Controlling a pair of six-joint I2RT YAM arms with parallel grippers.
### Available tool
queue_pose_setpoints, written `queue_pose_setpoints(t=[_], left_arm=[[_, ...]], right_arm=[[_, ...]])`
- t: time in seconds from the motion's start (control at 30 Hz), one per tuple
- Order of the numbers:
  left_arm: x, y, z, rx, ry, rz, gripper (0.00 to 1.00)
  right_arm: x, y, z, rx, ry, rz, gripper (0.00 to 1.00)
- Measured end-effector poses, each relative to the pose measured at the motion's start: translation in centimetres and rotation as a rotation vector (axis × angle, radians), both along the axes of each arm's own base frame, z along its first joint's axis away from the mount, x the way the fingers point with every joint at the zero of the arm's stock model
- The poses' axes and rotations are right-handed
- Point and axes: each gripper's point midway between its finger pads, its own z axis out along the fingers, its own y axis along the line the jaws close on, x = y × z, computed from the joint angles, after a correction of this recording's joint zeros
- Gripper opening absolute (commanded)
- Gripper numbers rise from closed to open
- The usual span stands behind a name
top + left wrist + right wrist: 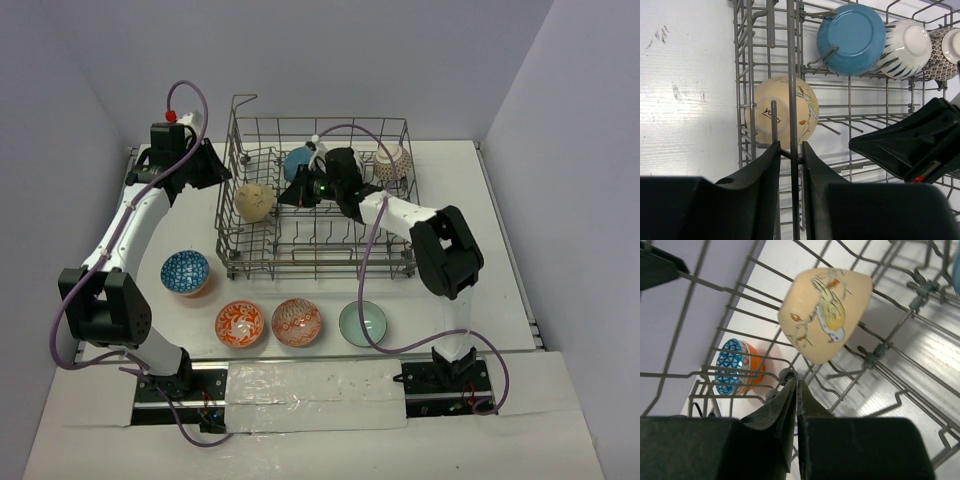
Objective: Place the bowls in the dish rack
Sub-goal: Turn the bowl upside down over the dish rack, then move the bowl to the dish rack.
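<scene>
The grey wire dish rack (232, 215) stands mid-table. Inside it a tan bowl (255, 202) with a painted bird (825, 315) rests on its side by the left wall. Along the back sit a teal-blue bowl (852, 39), a white striped bowl (905, 47) and a dark patterned bowl (945, 52). My left gripper (790, 145) hangs at the rack's left wall, open narrowly, its jaws on either side of a rim wire. Reaching into the rack just right of the tan bowl, my right gripper (797, 382) is shut and holds nothing.
Several bowls sit on the table in front of the rack: a blue-patterned one with an orange outside (186, 272), an orange-red one (240, 323), a red patterned one (296, 321) and a pale green one (362, 323). Walls enclose the table on three sides.
</scene>
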Motion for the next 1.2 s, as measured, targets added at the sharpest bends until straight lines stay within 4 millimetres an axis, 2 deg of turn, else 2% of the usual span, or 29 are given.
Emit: queue_pose_setpoints(t=[0.17,0.3,0.4,0.5,0.7,0.9,1.2], left_arm=[[0.0,0.1,0.0,0.012,-0.005,-0.007,0.11],[0.0,0.1,0.0,0.015,-0.005,-0.005,0.11],[0.0,0.1,0.0,0.016,-0.004,-0.003,0.11],[0.0,0.1,0.0,0.017,-0.005,-0.003,0.03],[0.0,0.0,0.0,0.017,-0.004,-0.004,0.00],[0.0,0.0,0.0,0.017,-0.003,-0.004,0.00],[0.0,0.0,0.0,0.017,-0.003,-0.004,0.00]], right_arm=[[0.5,1.4,2.2,-0.020,-0.052,0.064,0.11],[0.8,3.6,3.2,-0.040,-0.096,0.114,0.11],[0.2,4.8,2.1,-0.064,-0.078,0.148,0.11],[-0.2,5.9,0.3,-0.100,-0.041,0.174,0.11],[-1.6,6.3,-2.4,-0.162,0.018,0.206,0.11],[-2.1,6.7,-2.7,-0.180,0.019,0.221,0.11],[-0.8,9.0,-2.9,-0.198,-0.003,0.220,0.11]])
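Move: The beige bowl, lying base-up and tilted in the rack, is about 8 cm left of the right hand, 4 cm ahead and some 4 cm lower. The blue bowl stands roughly 12 cm ahead and 4 cm right of that hand, with the striped white bowl about 11 cm farther right. From the left hand, the beige bowl lies about 3 cm ahead, 5 cm right and 11 cm below. Towards the beige bowl's near side goes the right hand, fingers almost shut: left in a hop, rising some 3 cm, then sinking about 6 and easing back, then left again along that side, about 9 cm left overall. The fingers tip down and swing counter-clockwise, each roughly 10 degrees. The left hand stays put, still pinching the rack's upper side wire. ##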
